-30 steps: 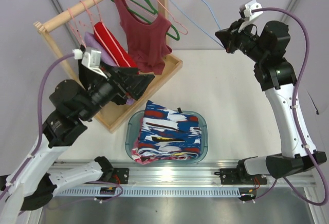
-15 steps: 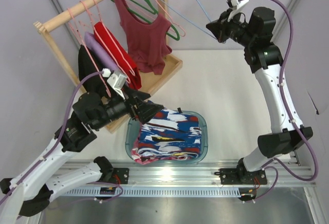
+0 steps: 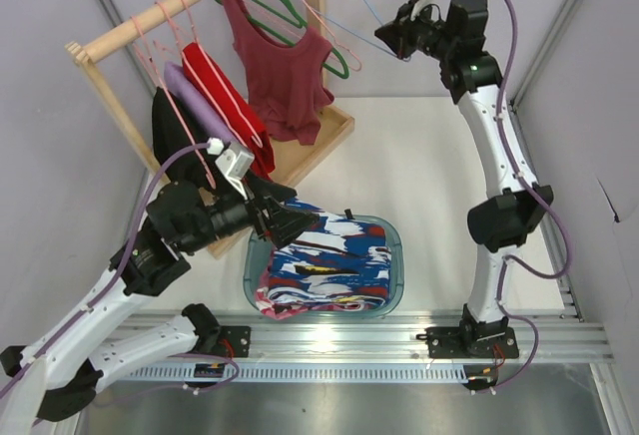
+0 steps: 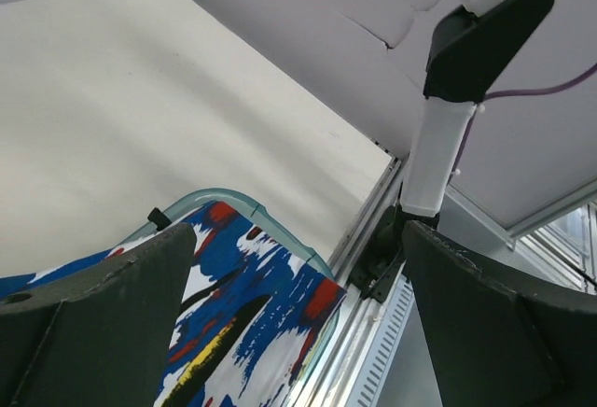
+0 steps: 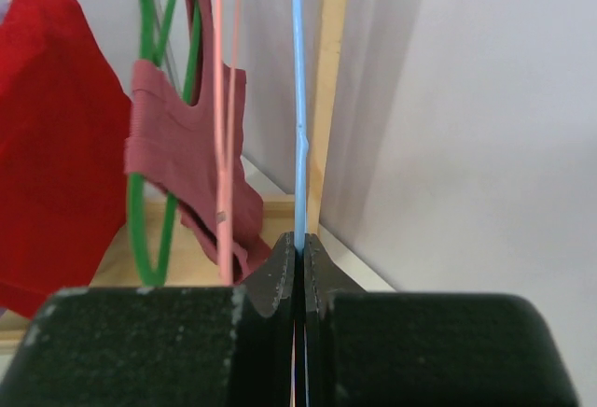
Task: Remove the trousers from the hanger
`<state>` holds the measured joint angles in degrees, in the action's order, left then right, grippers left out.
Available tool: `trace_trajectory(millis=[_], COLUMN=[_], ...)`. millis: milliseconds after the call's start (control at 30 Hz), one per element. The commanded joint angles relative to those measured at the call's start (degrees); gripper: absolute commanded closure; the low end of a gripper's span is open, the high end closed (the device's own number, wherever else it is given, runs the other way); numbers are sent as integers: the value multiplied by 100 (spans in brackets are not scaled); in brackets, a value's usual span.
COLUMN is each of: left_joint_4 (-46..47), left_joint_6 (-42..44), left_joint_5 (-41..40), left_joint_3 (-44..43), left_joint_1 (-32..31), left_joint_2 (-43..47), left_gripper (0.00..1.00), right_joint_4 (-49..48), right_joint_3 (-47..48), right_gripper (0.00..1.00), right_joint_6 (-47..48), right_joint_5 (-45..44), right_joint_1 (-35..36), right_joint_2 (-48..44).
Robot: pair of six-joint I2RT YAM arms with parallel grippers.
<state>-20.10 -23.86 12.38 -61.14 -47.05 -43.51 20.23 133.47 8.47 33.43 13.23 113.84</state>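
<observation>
The royal blue trousers (image 3: pixel 329 260) with white and red patches lie heaped in the teal basin (image 3: pixel 395 277); they also show in the left wrist view (image 4: pixel 233 318). The thin light-blue hanger (image 3: pixel 351 30) is bare and stretches from the rack's far end to my right gripper (image 3: pixel 391 38), which is shut on its wire (image 5: pixel 298 127). My left gripper (image 3: pixel 290 217) is open and empty, hovering over the basin's far-left edge above the trousers.
A wooden rack (image 3: pixel 150 21) at the back left carries pink hangers (image 3: pixel 160 26), a green hanger (image 3: pixel 280 16) with a dark-red tank top (image 3: pixel 285 71), and red, purple and black garments. The metal rail (image 3: pixel 329 340) runs along the near edge.
My right gripper has carried the light-blue hanger left and back toward the rack. My left arm swung down from the rack to the basin's left edge.
</observation>
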Motion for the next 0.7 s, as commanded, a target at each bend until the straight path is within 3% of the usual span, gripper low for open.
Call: trace_trajectory(millis=[0,267,667], left_joint_4=[24,-47,-170], left_joint_6=[320,584,637], left_joint_5=[151,80,-43], left_joint_3=[41,50,243], left_joint_1=[29,29,29], left_joint_2=[44,-44,-79], left_gripper=[1,0,1], right_joint_4=[-588,-1767,-2347], right_joint_3=[609,1436,1893], right_gripper=[100,100,100], right_joint_6=[-117,-977,-812], right_joint_5=[111,172,-354], right_joint_1=[109,171,750], right_joint_2=[374,1438,2212])
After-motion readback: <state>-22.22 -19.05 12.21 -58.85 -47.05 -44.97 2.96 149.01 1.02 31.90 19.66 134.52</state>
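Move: The clear stretch of rail for the empty blue hanger held in the right hand lies about 14 cm ahead of that hand, 18 cm to its left and some 12 cm higher. The pink hanger is roughly 8 cm ahead and 12 cm left, the maroon top 8 cm ahead and 19 cm left, the wooden post 16 cm ahead and 14 cm left. For the left hand, the rail spot is about 50 cm straight ahead and 18 cm up. Carrying the empty blue hanger by its corner, the shut right fingers reach forward and left while sinking slightly, then swing almost purely left towards the rail's far end, about 9 cm left and 6 cm forward in all. The wrist rolls and turns a little, under 10 degrees each way. The open left hand sinks some 3.5 cm above the bin, rolling slightly. ##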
